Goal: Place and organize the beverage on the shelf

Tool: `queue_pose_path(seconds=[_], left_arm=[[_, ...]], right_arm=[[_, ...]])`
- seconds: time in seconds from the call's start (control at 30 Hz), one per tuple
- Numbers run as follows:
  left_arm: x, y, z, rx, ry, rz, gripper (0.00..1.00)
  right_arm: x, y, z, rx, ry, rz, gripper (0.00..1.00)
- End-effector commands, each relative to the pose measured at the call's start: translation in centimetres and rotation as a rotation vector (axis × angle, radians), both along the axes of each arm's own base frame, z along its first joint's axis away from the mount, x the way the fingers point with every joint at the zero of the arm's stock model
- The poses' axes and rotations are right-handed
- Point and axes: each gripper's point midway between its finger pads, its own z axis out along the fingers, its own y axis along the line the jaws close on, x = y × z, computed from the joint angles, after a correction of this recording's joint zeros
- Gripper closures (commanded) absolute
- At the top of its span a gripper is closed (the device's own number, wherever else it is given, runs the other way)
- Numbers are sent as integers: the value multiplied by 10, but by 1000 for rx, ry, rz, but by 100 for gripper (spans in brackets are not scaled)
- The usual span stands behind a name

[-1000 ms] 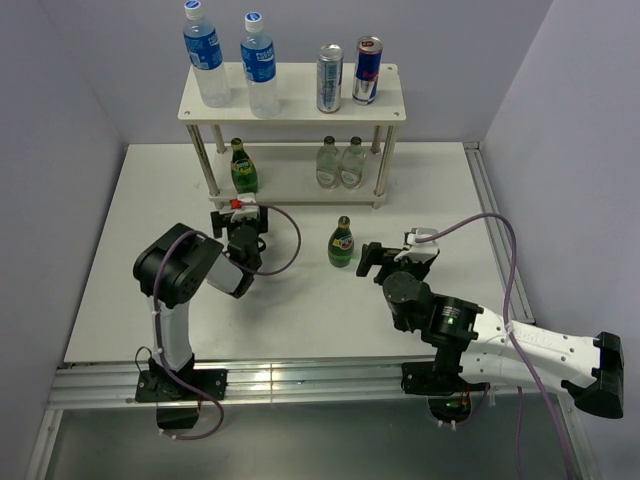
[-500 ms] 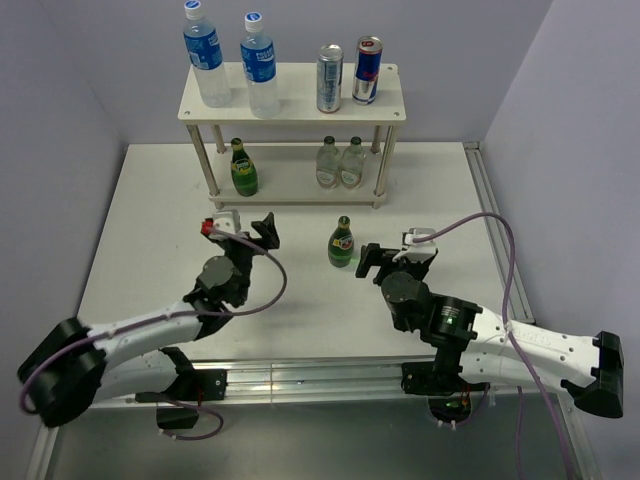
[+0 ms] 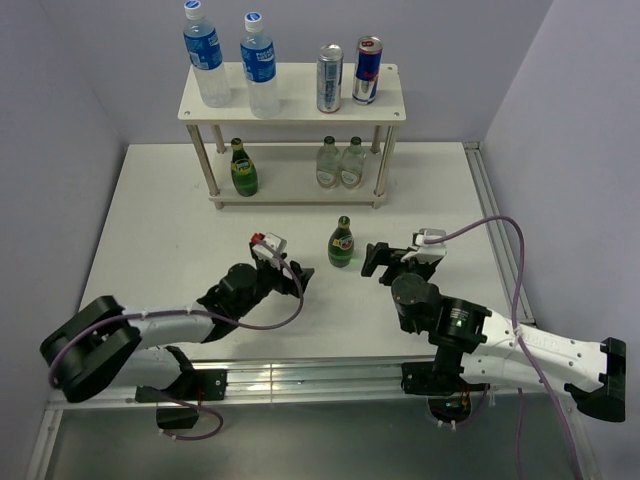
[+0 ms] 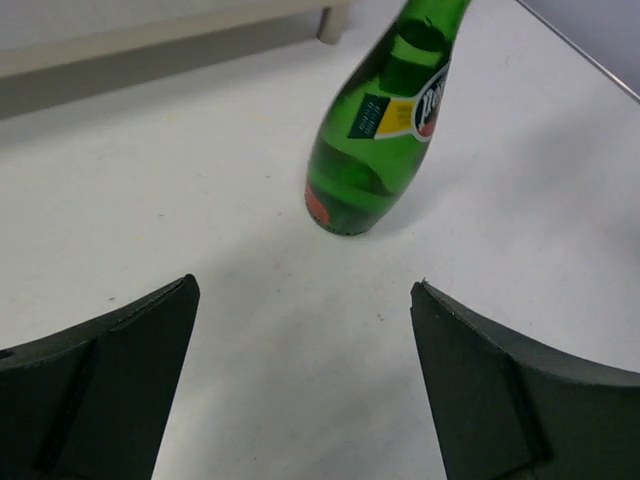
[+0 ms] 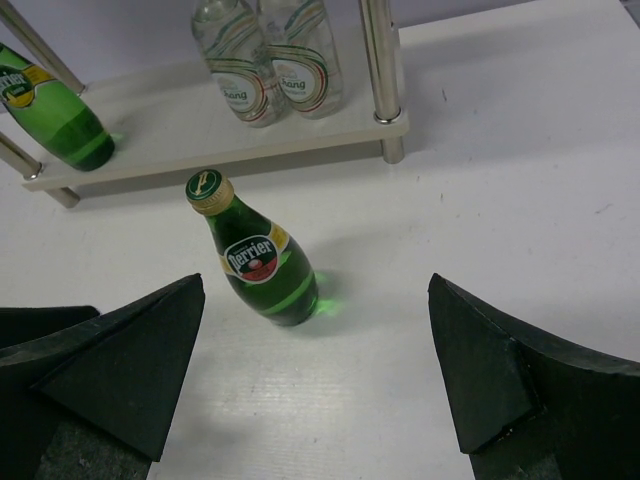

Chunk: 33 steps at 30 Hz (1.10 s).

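A green glass bottle [image 3: 341,243] stands upright on the white table in front of the shelf [image 3: 293,104]. My left gripper [image 3: 289,267] lies low to its left, open and empty; in the left wrist view the bottle [image 4: 375,150] is ahead of the gripper [image 4: 305,285], slightly right. My right gripper [image 3: 396,254] sits just right of the bottle, open and empty; the right wrist view has the bottle [image 5: 262,268] ahead of the gripper [image 5: 320,285], toward the left finger. The shelf holds two blue-labelled plastic bottles [image 3: 205,60], two cans [image 3: 330,78] and another green bottle [image 3: 243,168].
Two clear glass bottles [image 3: 340,163] stand on the lower tier at the right, near a shelf leg [image 5: 383,80]. Purple-grey walls close in the table on three sides. A metal rail [image 3: 300,380] runs along the near edge.
My left arm has swung right, from just in front of the shelf toward the green bottle on the table. Its jaws stayed open. The right arm barely shifted.
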Motion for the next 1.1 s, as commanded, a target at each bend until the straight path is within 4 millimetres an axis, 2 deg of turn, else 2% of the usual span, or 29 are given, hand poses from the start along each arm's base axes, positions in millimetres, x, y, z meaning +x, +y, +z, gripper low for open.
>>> queue_pose_path(seconds=[0.0, 0.03, 0.07, 0.17, 0.2, 0.23, 0.3, 0.33, 0.37, 0.43, 0.47, 0.53, 0.57, 0.63, 0.67, 0.83, 0.87, 0.9, 0.93, 1.0, 1.07], left_arm=[[2, -37, 35, -114, -77, -112, 7], [7, -42, 38, -120, -86, -114, 7], [10, -47, 24, -93, -68, -118, 6], [21, -62, 22, -91, -86, -110, 4], [25, -63, 23, -94, -93, -85, 4], [27, -69, 31, -119, -118, -88, 4], [34, -73, 24, -105, -114, -70, 4], [38, -77, 31, -120, -133, -63, 4], [42, -79, 24, -103, -129, -59, 3], [48, -86, 27, -103, -141, -56, 3], [51, -90, 18, -88, -135, -57, 3], [56, -98, 21, -97, -141, -62, 3], [58, -101, 13, -88, -133, -64, 3], [63, -107, 15, -100, -138, -65, 3], [64, -109, 7, -91, -130, -69, 3], [75, -121, 7, -96, -142, -64, 4], [76, -123, 1, -85, -137, -65, 4], [80, -127, 5, -89, -146, -65, 4], [82, -129, -4, -74, -135, -65, 4], [87, -135, -2, -75, -146, -65, 5], [90, -139, -10, -65, -140, -64, 7]], right_arm=[[0, -9, 4, 33, -16, -32, 0], [-1, -9, 4, 39, -19, -30, 0], [-1, -10, 4, 34, -19, -31, 0], [-1, -11, 5, 37, -18, -41, 0], [-1, -11, 4, 35, -17, -40, 0], [-1, -11, 5, 38, -19, -41, 0], [-1, -11, 5, 41, -21, -38, 0], [-1, -11, 5, 42, -21, -38, 0], [-1, -11, 5, 42, -22, -38, 0], [-1, -11, 6, 42, -23, -39, 0], [-1, -11, 5, 41, -22, -39, 0], [0, -11, 5, 42, -23, -40, 0], [0, -11, 4, 38, -21, -40, 0], [0, -10, 4, 37, -22, -42, 0], [0, -11, 4, 34, -21, -45, 0], [0, -10, 4, 32, -23, -46, 0], [1, -10, 4, 34, -23, -47, 0], [1, -10, 4, 34, -24, -46, 0], [1, -11, 4, 35, -25, -47, 0], [1, -11, 4, 35, -25, -49, 0], [1, -11, 3, 31, -22, -52, 0]])
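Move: The left hand, empty and open, has the last green Perrier bottle on the table about 9 cm ahead and 13 cm to its right, the bottle's middle some 4 cm lower. The two clear soda bottles on the lower shelf stand roughly 25 cm ahead and 14 cm to the right; the shelved Perrier is about 23 cm ahead and 15 cm to the left. From the right hand, the table bottle lies about 13 cm ahead, 10 cm left and 14 cm below. The left hand sweeps to its right and forward towards the standing green bottle, at first almost purely sideways and then on a slant, about 13 cm right and 8 cm forward in all, ending some 2.5 cm lower. Its fingers stay wide open and keep pointing forward-right with barely any turn of the wrist, so that they come to straddle the upper part of the bottle below the cap, without closing on it yet. ##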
